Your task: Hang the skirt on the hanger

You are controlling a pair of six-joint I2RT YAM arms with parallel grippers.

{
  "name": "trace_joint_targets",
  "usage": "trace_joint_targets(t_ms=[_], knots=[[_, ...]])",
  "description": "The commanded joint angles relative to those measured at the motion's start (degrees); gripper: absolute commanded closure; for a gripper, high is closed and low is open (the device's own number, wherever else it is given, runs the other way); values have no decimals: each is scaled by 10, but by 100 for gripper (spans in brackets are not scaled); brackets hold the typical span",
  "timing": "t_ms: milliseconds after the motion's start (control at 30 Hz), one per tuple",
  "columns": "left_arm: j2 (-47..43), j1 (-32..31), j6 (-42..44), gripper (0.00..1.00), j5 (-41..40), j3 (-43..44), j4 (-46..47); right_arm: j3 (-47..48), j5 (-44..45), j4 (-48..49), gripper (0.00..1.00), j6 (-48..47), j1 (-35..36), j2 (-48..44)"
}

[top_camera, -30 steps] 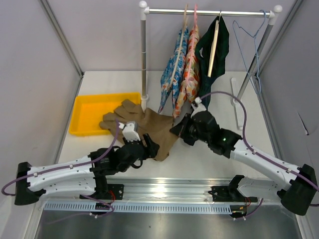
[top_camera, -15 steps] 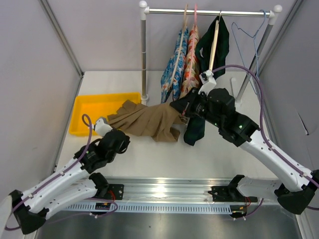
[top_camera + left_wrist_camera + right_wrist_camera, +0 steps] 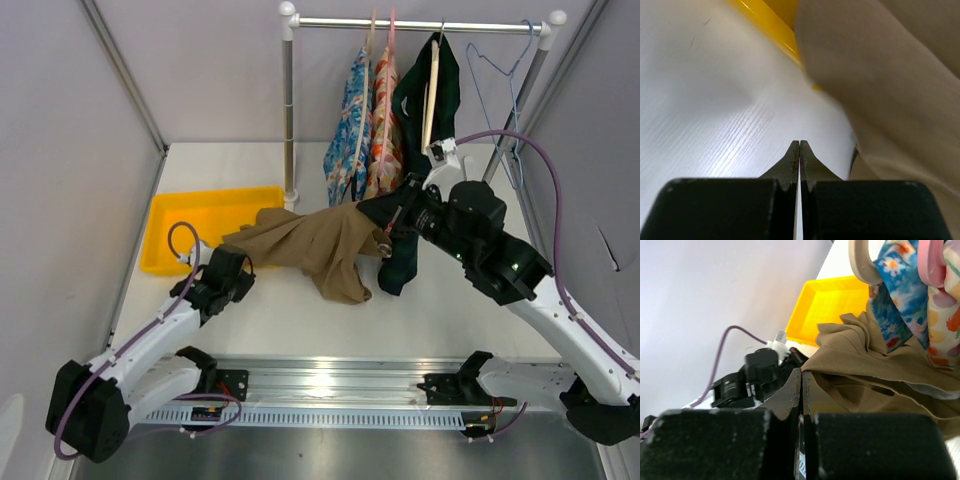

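The tan-brown skirt (image 3: 315, 245) hangs stretched between my right gripper (image 3: 385, 232) and the yellow tray (image 3: 180, 215), lifted off the table. My right gripper is shut on the skirt's right edge; in the right wrist view its jaws (image 3: 801, 371) pinch the fabric (image 3: 875, 365). My left gripper (image 3: 240, 264) is shut and empty, low by the tray's near right corner, just left of the skirt (image 3: 890, 75). Its closed tips (image 3: 799, 142) have only table beneath them. The pale blue-grey wire hanger (image 3: 470, 85) hangs at the rail's right end, above and right of my right gripper.
The clothes rail holds two floral garments (image 3: 355, 150) and a dark green plaid garment (image 3: 415, 100) on a cream hanger; its lower part drapes beside my right wrist. The rack's post (image 3: 289, 110) stands behind the tray. Grey walls close both sides.
My right gripper has lifted the skirt up and to the right, toward the rail. My left gripper has drawn back to the left, away from the skirt's front, toward the tray.
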Motion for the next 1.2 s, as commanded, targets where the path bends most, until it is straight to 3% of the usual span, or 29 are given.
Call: trace_joint_targets(t_ms=[0,367,667,833,933,1167], knots=[[38,29,-10,100,23,-9,72,47,-1,45,100,-4,-3,-35],[180,115,7,100,40,38,148,4,4,11,100,7,-3,-105],[231,149,74,97,53,103,173,-29,-52,-1,100,21,-1,-89],[226,158,100,96,61,114,172,-79,-39,11,100,29,36,-64],[200,158,129,92,83,119,172,-110,-32,25,100,31,63,-17],[49,135,197,60,126,100,128,-152,11,86,100,28,108,104]])
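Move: The right hand pinches the skirt's edge about 40 cm above the tabletop; the spot the skirt goes to is almost straight below, some 3 cm back and 4 cm left. The blue garment hangs about 15 cm ahead and 1 cm left, the orange one equally far out and 5 cm right, both roughly at hand height. For the left hand, shut and empty, the yellow bin's middle is about 14 cm ahead, 7 cm left and 4 cm lower. Back and to the right by about 5 cm while rising slightly, the right hand draws the skirt off, then swings down some 19 cm and left, fingers tipping lower, still pinching its edge. Meanwhile the left hand sinks, runs about 9 cm forward with closed fingertips pushing the yellow bin's near side away, then rises and begins to open. ##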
